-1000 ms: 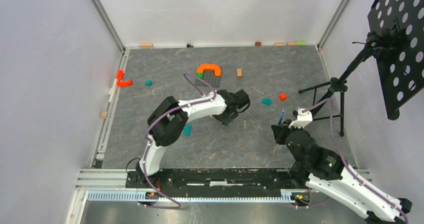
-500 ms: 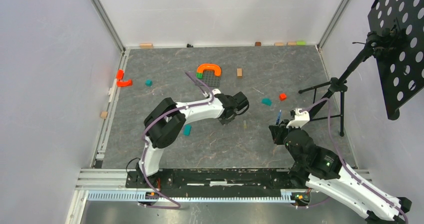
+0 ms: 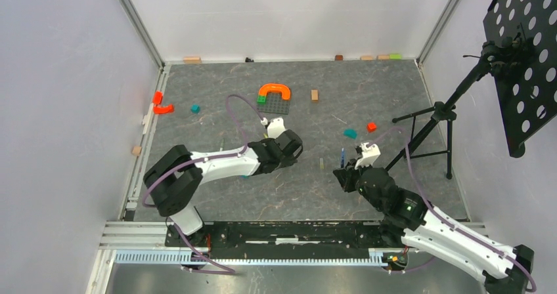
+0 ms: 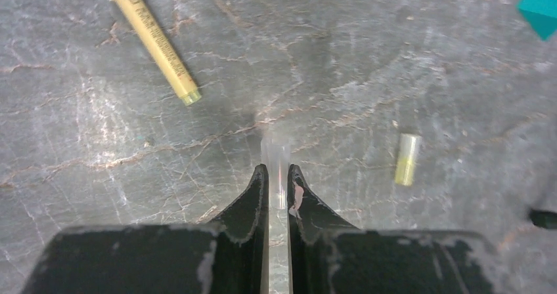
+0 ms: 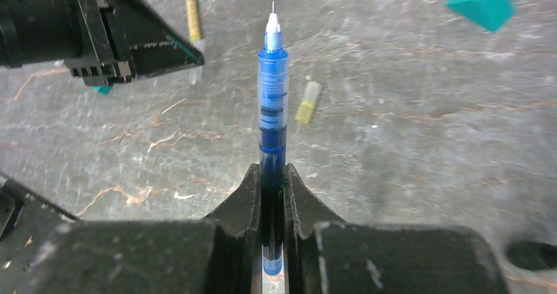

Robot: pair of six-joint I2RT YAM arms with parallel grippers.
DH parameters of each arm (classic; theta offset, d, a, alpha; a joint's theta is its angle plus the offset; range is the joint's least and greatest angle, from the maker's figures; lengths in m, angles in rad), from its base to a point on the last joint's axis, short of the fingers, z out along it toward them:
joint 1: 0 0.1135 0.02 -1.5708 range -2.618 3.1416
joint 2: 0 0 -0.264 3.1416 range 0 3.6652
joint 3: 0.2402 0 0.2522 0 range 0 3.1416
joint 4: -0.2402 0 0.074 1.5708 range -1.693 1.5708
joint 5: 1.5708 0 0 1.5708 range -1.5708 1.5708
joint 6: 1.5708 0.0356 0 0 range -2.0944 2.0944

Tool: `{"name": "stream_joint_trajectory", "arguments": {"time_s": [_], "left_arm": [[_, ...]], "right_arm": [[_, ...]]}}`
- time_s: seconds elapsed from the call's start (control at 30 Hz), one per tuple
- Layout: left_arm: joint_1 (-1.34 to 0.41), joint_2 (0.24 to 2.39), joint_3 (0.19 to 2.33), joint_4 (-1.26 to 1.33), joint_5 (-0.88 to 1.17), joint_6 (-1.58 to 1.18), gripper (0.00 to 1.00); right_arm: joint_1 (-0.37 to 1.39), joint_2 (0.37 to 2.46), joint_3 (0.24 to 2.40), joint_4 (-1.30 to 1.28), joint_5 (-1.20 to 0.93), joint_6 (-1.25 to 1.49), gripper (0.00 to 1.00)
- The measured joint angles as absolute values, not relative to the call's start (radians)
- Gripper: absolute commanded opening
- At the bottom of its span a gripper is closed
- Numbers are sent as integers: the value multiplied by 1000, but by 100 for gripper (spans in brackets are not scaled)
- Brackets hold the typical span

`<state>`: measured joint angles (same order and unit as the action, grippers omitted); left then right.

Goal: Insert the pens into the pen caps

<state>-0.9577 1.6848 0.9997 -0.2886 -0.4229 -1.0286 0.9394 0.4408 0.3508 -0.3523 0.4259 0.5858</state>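
My right gripper (image 5: 271, 176) is shut on the blue pen (image 5: 272, 97), whose white tip points forward above the floor; in the top view the right gripper (image 3: 342, 170) holds the blue pen (image 3: 342, 156) right of centre. My left gripper (image 4: 276, 172) is shut on a clear pen cap (image 4: 276, 151) that sticks out past the fingertips. In the top view the left gripper (image 3: 297, 152) sits left of the pen. The right wrist view shows the left gripper (image 5: 190, 61) with the clear cap (image 5: 194, 77). A tan-yellow pen (image 4: 151, 38) and a small yellow cap (image 4: 407, 159) lie on the floor.
The yellow cap (image 3: 321, 165) lies between the two grippers. Teal blocks (image 3: 350, 134) (image 3: 195, 109), a red block (image 3: 372, 126), an orange arch on a dark plate (image 3: 274, 92) and a wooden block (image 3: 314, 95) lie further back. A black tripod stand (image 3: 433, 120) is at the right.
The left arm has folded back to the left and its gripper has moved slightly up. The right gripper has carried the blue pen leftwards, towards the left gripper.
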Motion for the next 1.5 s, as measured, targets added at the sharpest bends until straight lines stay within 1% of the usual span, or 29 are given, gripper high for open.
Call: {"name": "stream_joint_trajectory", "arguments": {"time_s": [0.17, 0.37, 0.53, 0.73, 1.07, 1.5], "left_arm": [[-958, 1607, 908, -115, -364, -948, 2], [-958, 1569, 868, 20, -295, -915, 2], [-958, 1491, 821, 101, -261, -914, 2], [-958, 1427, 813, 141, -252, -915, 2], [-958, 1348, 810, 164, -232, -915, 2], [-958, 1341, 774, 199, -179, -915, 2]], "right_arm": [[939, 525, 286, -200, 303, 568, 0], [939, 621, 224, 0, 173, 555, 0], [939, 687, 183, 173, 75, 551, 0], [939, 743, 173, 284, 9, 553, 0], [939, 835, 173, 373, -27, 554, 0], [939, 916, 185, 414, -34, 552, 0]]}}
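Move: The blue pen, standing nearly upright in the right hand, has its middle roughly 6 cm back, 15 cm right and 12 cm above the left hand, which already holds the clear cap. That cap lies about 8 cm ahead, 16 cm left and 8 cm below the right hand. From the right hand, the small yellow-clear cap lies 9 cm ahead, 6 cm left and 11 cm down; from the left hand, the yellow pen lies 10 cm ahead, 9 cm left and 4 cm down. The clear cap is carried up by the left hand, some 12 cm, shifting a little right early on while the hand rolls right side down and its fingertips lift. Meanwhile the blue pen comes to meet it: the right hand sweeps about 10 cm left and slightly down, turning counter-clockwise, then eases off near the cap. Both grippers keep their hold. ##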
